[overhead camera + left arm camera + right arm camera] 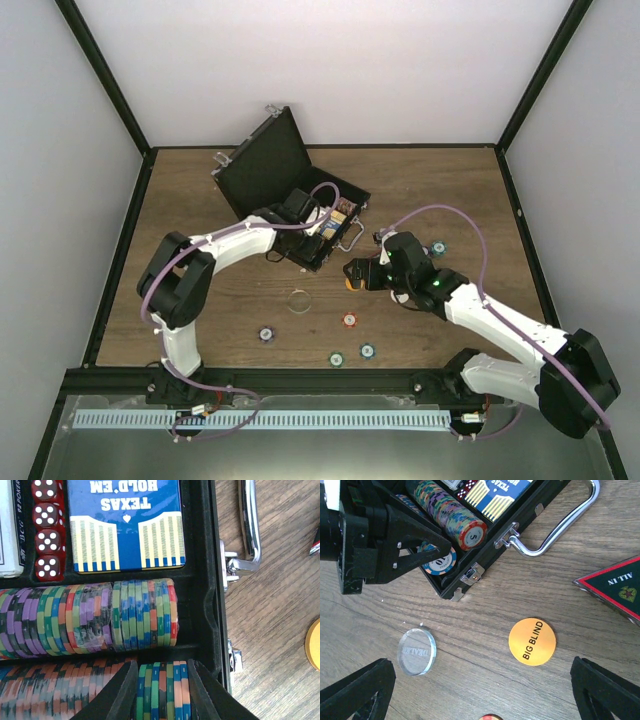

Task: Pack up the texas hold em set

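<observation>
The black briefcase lies open at the back of the table, its silver handle towards me. Inside are a blue card deck, red dice and rows of poker chips. My left gripper reaches into the case, shut on a short stack of chips a little above its place in the near row. My right gripper hovers wide open over the table beside the case, above the orange BIG BLIND button and the clear dealer button. The triangular ALL IN marker lies to its right.
Loose chips lie on the wood near the front: one on the left, an orange one in the middle, two more beside it, and one behind the right arm. A black frame rims the table.
</observation>
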{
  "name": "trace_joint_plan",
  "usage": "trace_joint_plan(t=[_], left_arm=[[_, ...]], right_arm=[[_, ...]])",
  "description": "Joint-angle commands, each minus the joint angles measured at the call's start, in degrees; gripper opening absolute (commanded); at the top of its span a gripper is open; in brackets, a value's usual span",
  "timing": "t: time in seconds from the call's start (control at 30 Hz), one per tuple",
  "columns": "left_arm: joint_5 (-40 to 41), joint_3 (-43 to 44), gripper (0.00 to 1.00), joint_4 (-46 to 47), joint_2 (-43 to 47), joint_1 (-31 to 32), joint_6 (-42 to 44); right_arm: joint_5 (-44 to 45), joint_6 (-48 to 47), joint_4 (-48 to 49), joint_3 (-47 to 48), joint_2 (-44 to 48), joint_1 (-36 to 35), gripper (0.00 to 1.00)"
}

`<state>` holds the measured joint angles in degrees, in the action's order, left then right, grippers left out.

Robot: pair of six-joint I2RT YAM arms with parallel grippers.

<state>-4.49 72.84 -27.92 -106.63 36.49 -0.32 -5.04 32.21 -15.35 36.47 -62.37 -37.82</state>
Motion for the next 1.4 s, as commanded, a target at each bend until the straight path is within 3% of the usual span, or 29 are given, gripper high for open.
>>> trace_joint_plan(t=[0.0, 0.23, 0.77, 1.0, 1.37], left_arm=[[1.7, -0.5, 0.09, 1.2, -1.1, 1.0, 2.1], [5.1, -0.3, 0.13, 0.5, -1.2, 1.9, 2.6], [7.5, 0.0, 0.40, -0.7, -1.2, 2.7, 3.1], [7.7, 0.0, 0.47, -0.9, -0.7, 2.9, 3.1], [9.3, -2.2, 0.58, 0.2, 5.6, 3.1, 1.6]], right_arm=[[-0.5, 0.3, 1.1, -0.1, -0.1, 0.5, 0.98], [-0.5, 0.4, 0.7, -0.2, 0.4, 0.5, 0.98], [-0.3, 0.7, 0.5, 0.4, 0.4, 0.5, 0.98], [-0.1, 0.7, 0.1, 0.3, 0.6, 0.5, 0.99], [1.1, -0.1, -1.5, 1.0, 1.0, 0.5, 0.99]])
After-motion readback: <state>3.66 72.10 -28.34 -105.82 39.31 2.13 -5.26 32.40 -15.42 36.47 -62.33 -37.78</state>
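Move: The left hand's fingertips hold the short chip stack at the open end of the case's front slot; the stack's middle lies about 1 cm below the hand point. In the same slot, the front chip row centres some 6 cm left and 3 cm ahead of the hand; the second chip row lies roughly 5 cm ahead and 2 cm left, and the Texas Hold'em card box about 8 cm ahead and 3 cm right. From the idle right hand the stack is about 9 cm left, 3 cm ahead and 8 cm lower. The left fingers, still pinching the short stack in the front slot, let go of it, spreading from about a quarter to just over half open. The hand stays in place within half a centimetre or so, first easing over by some 5–10 degrees so that its left side rises and the fingers swing slightly forward, then opening around the stack. ##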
